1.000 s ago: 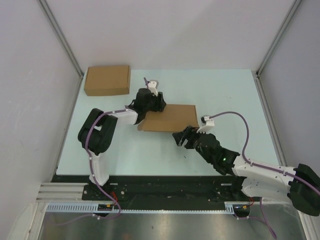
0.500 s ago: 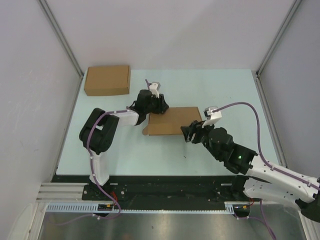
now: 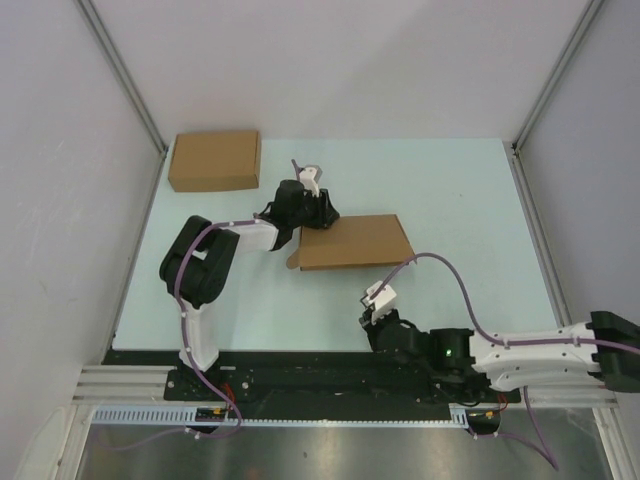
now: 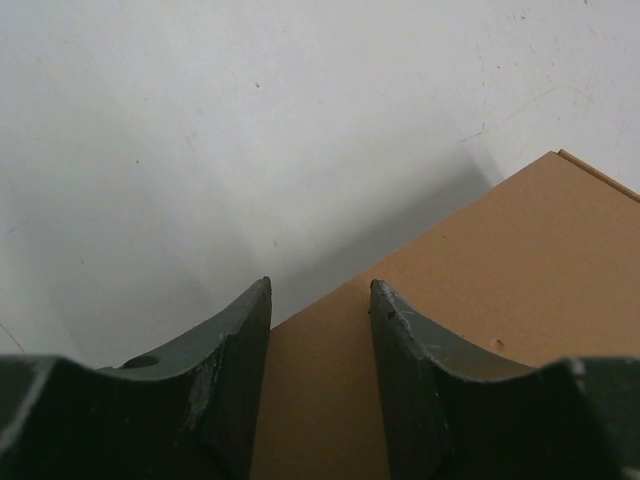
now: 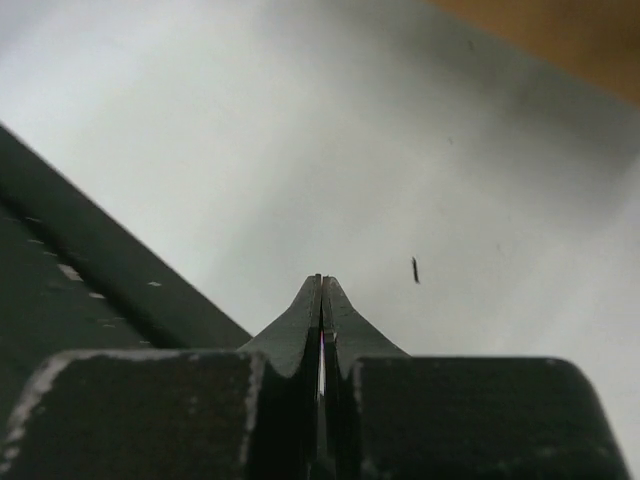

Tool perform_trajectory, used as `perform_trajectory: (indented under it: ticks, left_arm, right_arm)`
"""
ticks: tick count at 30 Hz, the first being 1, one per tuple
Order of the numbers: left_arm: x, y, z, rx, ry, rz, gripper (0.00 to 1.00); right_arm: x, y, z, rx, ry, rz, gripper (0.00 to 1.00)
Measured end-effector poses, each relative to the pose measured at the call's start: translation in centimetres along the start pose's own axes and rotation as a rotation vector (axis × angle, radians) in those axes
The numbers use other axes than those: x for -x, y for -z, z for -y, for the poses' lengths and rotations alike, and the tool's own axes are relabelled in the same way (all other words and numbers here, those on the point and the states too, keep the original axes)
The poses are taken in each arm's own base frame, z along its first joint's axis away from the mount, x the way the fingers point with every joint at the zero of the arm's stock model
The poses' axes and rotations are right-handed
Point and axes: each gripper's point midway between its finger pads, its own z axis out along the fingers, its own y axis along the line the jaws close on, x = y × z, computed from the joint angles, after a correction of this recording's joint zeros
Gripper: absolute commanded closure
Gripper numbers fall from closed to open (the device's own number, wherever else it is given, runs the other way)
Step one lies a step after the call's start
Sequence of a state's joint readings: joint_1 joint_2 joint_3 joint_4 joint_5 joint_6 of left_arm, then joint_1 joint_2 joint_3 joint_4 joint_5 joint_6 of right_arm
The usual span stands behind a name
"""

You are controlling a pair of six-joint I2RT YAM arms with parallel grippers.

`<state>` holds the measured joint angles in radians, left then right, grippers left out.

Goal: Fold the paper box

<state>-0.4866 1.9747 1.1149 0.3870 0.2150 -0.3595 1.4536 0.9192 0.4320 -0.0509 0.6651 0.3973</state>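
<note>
The paper box (image 3: 352, 242) lies flat and brown in the middle of the table, turned a little askew; its top fills the lower right of the left wrist view (image 4: 520, 300). My left gripper (image 3: 311, 221) is at its far left corner. Its jaws (image 4: 320, 285) stand apart over that corner, with cardboard showing between the fingers and no flap clamped. My right gripper (image 3: 369, 318) is low near the table's front edge, well clear of the box. It is shut (image 5: 322, 280) with nothing in it. A blurred strip of the box (image 5: 560, 30) shows at the top right of that view.
A second flat brown cardboard box (image 3: 214, 160) lies at the far left corner of the table. A black rail (image 3: 300, 368) runs along the near edge, just on the near side of my right gripper (image 5: 90, 300). Grey walls close in the left, back and right sides.
My right arm pulled back from the box's right end to the near edge and its jaws shut. The box slid and turned slightly to the right. The left gripper barely shifted.
</note>
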Motion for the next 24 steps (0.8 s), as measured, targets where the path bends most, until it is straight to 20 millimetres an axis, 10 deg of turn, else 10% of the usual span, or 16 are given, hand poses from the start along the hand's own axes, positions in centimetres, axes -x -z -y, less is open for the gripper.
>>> perform_trajectory:
  ticks: [4, 11, 24]
  left_arm:
    - [0.0, 0.0, 0.1, -0.002, 0.003, -0.001, 0.5]
    - [-0.4, 0.1, 0.4, -0.022, 0.009, -0.013, 0.5]
    - [-2.1, 1.5, 1.2, -0.046, 0.02, -0.112, 0.45]
  right_arm:
    - [-2.6, -2.4, 2.1, -0.116, 0.006, -0.049, 1.0]
    - [-1.6, -6.6, 5.9, -0.27, -0.077, 0.007, 1.0]
    - [5.6, -10.3, 7.8, -0.32, -0.141, 0.135, 1.0]
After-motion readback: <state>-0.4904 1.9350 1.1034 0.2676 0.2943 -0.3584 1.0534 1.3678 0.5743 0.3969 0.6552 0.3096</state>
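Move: The near wall of the paper box lies about 12 cm ahead of the right hand, 1 cm to its left and roughly 5 cm lower; the middle of the box is some 6 cm farther out. A loose rounded flap sticks out at the box's near left corner, about 14 cm ahead of the right hand and 17 cm left. From the left hand, on the far left part of the lid, the near wall is about 11 cm back, 6 cm right and 3 cm lower. With its fingers kept shut, the right hand dips about 5 cm while driving forward to the box's near wall, then rises back by the same amount as it goes on forward, some 14 cm out in all, turning about 20 degrees clockwise and bringing its fingertips against the wall's lower edge. The left hand keeps its half-open fingers on the far left part of the lid and, late on, draws back about 3 cm towards the right hand. ##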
